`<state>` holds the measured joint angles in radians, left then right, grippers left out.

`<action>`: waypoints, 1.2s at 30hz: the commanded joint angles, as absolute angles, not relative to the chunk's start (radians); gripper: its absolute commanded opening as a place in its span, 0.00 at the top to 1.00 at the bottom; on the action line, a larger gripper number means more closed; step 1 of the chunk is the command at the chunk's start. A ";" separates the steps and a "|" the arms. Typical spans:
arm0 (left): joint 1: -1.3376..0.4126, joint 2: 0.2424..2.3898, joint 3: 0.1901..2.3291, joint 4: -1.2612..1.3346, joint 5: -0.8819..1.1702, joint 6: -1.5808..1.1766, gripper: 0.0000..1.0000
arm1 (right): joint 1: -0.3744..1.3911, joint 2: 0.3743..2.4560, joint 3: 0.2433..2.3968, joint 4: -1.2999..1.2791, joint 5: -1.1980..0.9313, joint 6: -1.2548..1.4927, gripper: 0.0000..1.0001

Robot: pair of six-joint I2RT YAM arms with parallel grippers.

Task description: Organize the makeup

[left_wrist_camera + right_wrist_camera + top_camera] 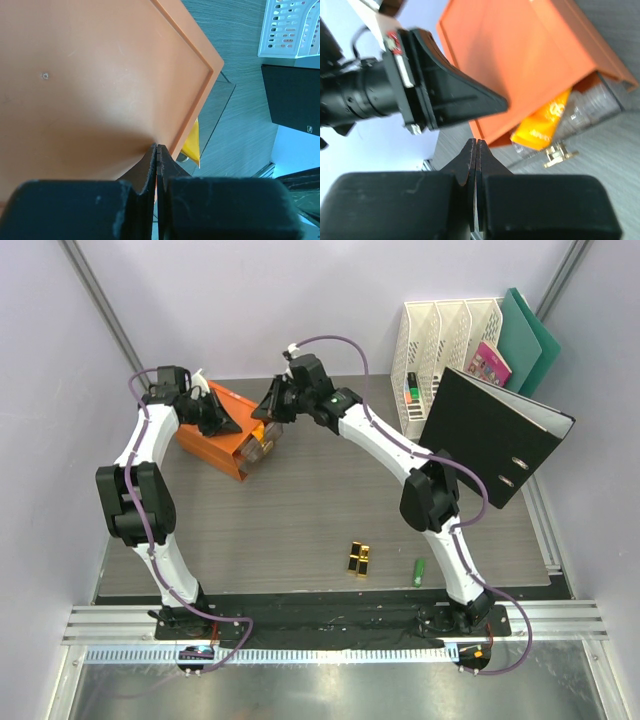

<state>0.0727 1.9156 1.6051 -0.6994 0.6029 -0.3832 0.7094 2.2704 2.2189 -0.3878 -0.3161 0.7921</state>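
Two black-gold lipsticks (359,559) and a small green tube (420,570) lie near the table's front edge. An orange-yellow tube (542,125) lies in the clear drawer (590,107), which is pulled out of the orange box (222,435); the tube's yellow end (192,145) also shows in the left wrist view. My left gripper (157,146) is shut and empty, its tips against the box's top near the edge. My right gripper (476,141) is shut and empty, in the air above the box's drawer end. In the top view my left gripper (215,418) and right gripper (270,405) flank the box.
A black ring binder (495,435) leans at the right. Behind it stand white file racks (440,340) with a pink booklet (490,362) and green folders (530,335). The drawer has a gold handle (557,154).
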 commanded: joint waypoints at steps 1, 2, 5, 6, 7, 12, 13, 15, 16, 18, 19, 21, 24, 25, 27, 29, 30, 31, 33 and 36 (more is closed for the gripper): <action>0.071 2.056 1.471 -1.009 0.314 -0.270 1.00 | 0.707 2.316 2.299 -0.371 -0.302 0.778 0.99; 0.071 2.056 1.471 -1.011 0.314 -0.271 1.00 | 0.707 2.327 2.296 -0.373 -0.302 0.778 0.99; 0.071 2.056 1.473 -1.011 0.313 -0.272 1.00 | 0.707 2.335 2.276 -0.374 -0.304 0.772 0.99; 0.071 2.056 1.473 -1.009 0.313 -0.272 1.00 | 0.707 2.338 2.270 -0.376 -0.302 0.769 0.99; 0.071 2.056 1.473 -1.009 0.314 -0.272 1.00 | 0.707 2.342 2.260 -0.376 -0.304 0.769 0.99; 0.071 2.057 1.473 -1.011 0.314 -0.270 1.00 | 0.707 2.367 2.249 -0.380 -0.311 0.765 0.99; 0.071 2.057 1.473 -1.009 0.314 -0.271 1.00 | 0.707 2.373 2.256 -0.387 -0.316 0.767 0.99; 0.071 2.057 1.473 -1.009 0.318 -0.270 1.00 | 0.707 2.388 2.266 -0.411 -0.322 0.772 0.99; 0.071 2.057 1.473 -1.011 0.316 -0.270 1.00 | 0.709 2.396 2.269 -0.417 -0.325 0.772 0.99; 0.071 2.057 1.473 -1.009 0.314 -0.271 1.00 | 0.709 2.402 2.272 -0.436 -0.331 0.773 0.99; 0.071 2.057 1.473 -1.008 0.314 -0.270 1.00 | 0.709 2.411 2.276 -0.442 -0.333 0.773 0.99; 0.069 2.059 1.473 -1.008 0.314 -0.272 1.00 | 0.709 2.419 2.286 -0.460 -0.341 0.773 0.99; 0.071 2.057 1.473 -1.009 0.314 -0.272 1.00 | 0.709 2.431 2.295 -0.469 -0.353 0.776 0.99; 0.071 2.057 1.473 -1.008 0.316 -0.273 1.00 | 0.710 2.437 2.307 -0.475 -0.356 0.776 0.99; 0.071 2.057 1.474 -1.008 0.316 -0.272 1.00 | 0.710 2.457 2.319 -0.492 -0.370 0.778 0.99; 0.071 2.057 1.473 -1.008 0.316 -0.270 1.00 | 0.716 2.467 2.329 -0.500 -0.371 0.778 0.99; 0.069 2.057 1.473 -1.011 0.316 -0.270 1.00 | 0.718 2.468 2.329 -0.500 -0.373 0.776 0.99; 0.071 2.057 1.473 -1.009 0.316 -0.271 1.00 | 0.718 2.471 2.330 -0.502 -0.373 0.778 0.99; 0.071 2.059 1.474 -1.009 0.318 -0.270 1.00 | 0.722 2.482 2.335 -0.506 -0.379 0.776 0.99; 0.071 2.062 1.479 -1.014 0.319 -0.271 1.00 | 0.722 2.503 2.353 -0.526 -0.387 0.781 0.98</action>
<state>0.0727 1.9148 1.6032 -0.6994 0.6033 -0.3832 0.6987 2.4420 2.3222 -0.4568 -0.3771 0.7883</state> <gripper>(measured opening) 0.002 0.020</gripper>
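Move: The yellow tube's projecting end lies about 9 cm below the right fingertips, roughly 1 cm ahead and 2 cm left. The clear drawer's open part is some 15 cm below them and 2 cm back, neither left nor right; the orange box's middle is roughly 9 cm left, 4 cm ahead, 16 cm below. From the left hand, already on the box roof, the tube end is about 4 cm right, level fore and aft, and some 3 cm lower. Down, after a brief nudge of about 1 cm forward, the right hand sinks some 7 cm past the box's roof edge, fast at first and then easing off, its shut fingers tilting slightly. Their tips come onto the yellow tube's projecting end and push it in towards the box. The left hand stays put, closed fingertips still resting on the roof by the opening. ##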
